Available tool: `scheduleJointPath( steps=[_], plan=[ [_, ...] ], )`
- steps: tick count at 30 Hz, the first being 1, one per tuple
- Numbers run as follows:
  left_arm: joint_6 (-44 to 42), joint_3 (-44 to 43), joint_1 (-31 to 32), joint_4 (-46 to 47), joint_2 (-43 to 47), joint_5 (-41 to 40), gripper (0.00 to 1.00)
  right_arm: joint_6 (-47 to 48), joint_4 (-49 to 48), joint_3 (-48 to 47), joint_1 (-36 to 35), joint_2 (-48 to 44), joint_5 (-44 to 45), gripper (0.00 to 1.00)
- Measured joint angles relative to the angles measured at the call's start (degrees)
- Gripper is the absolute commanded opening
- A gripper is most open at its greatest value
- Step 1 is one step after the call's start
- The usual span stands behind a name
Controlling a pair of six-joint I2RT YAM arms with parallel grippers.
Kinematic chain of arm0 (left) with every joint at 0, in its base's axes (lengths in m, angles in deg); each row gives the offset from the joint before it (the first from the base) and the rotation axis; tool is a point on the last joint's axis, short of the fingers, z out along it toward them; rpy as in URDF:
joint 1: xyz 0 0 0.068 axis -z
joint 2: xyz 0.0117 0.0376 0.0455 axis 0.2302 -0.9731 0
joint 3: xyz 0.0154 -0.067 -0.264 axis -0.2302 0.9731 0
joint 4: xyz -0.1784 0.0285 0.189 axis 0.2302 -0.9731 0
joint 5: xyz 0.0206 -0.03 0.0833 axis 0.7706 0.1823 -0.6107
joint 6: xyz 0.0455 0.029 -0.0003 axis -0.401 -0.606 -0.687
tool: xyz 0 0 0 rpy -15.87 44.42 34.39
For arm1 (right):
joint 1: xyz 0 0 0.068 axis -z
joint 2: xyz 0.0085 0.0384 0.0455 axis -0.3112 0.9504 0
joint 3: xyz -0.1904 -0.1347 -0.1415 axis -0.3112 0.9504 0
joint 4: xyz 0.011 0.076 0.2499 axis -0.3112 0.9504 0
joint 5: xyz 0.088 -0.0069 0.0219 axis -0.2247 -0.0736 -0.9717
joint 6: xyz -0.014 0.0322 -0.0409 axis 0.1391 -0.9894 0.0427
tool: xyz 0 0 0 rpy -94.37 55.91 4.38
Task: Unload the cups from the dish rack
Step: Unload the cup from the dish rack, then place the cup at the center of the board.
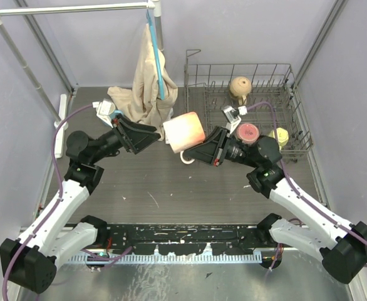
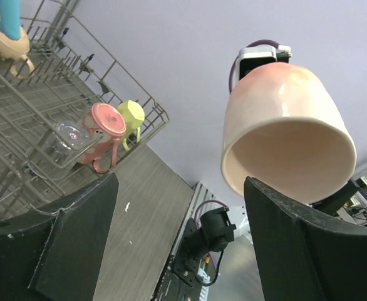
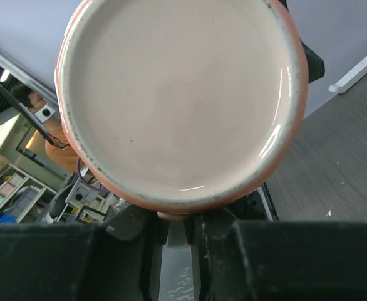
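Note:
A salmon pink mug [image 1: 185,130] hangs in the air over the middle of the table, lying on its side. My right gripper [image 1: 197,152] is shut on its cream handle, which shows pinched between the fingers [image 3: 182,216] under the mug's base [image 3: 183,94]. My left gripper [image 1: 156,135] stands open just left of the mug, whose open mouth [image 2: 287,157] faces it; nothing lies between its fingers [image 2: 180,207]. The grey wire dish rack [image 1: 296,94] at the back right holds a tan mug [image 1: 240,86], a pink mug [image 1: 248,132], a yellow-green mug [image 1: 280,135] and a clear glass [image 2: 64,135].
A beige cloth [image 1: 147,88] hangs from a white rail [image 1: 77,9] at the back left, right behind my left gripper. White frame poles stand at the table's back corners. The black base rail [image 1: 183,241] runs along the near edge.

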Motion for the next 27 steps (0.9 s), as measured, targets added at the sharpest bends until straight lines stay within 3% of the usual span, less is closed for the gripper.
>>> scheduleJointPath(
  steps=[15, 18, 25, 27],
  plan=[
    [3.45, 1.46, 0.02, 6.01, -0.15, 3.21, 0.71, 0.63, -5.03, -1.29, -10.73, 11.58, 5.7, 0.01],
    [3.78, 2.03, 0.0, 6.32, -0.04, 3.21, 0.59, 0.63, -6.34, -1.95, -11.56, 12.87, 5.99, 0.01],
    [4.37, 2.6, 0.02, 6.91, 0.33, 3.58, 0.44, 0.59, -7.41, -2.71, -12.28, 14.4, 6.08, 0.01],
    [4.35, 2.69, 0.0, 6.93, 0.33, 3.45, 0.33, 0.57, -7.58, -2.71, -12.28, 14.4, 6.03, 0.01]
  ],
)
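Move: The right hand already holds the peach cup by its handle, and the cup's body lies about 5 cm ahead of it, 3 cm left and 2 cm up, mouth facing left. The open left gripper it is taken to is some 13 cm left and 4 cm ahead, level. From the left hand the cup is about 10 cm right, 1 cm ahead and 2 cm up. Far below the right hand (roughly 28 cm) in the rack, the glass stands 20 cm ahead and 12 cm right, the pink cup 8 cm to the right of it. The cup's open rim comes in between the left fingers as the right hand, still pinching the handle, carries it about 7 cm left and sinks some 3 cm, slowing to a stop. The left hand waits almost in place, drawing back 1 to 2 cm, and closes its wide-open fingers about halfway around the cup wall, one finger on the mouth side; a firm grip can't be seen yet. ##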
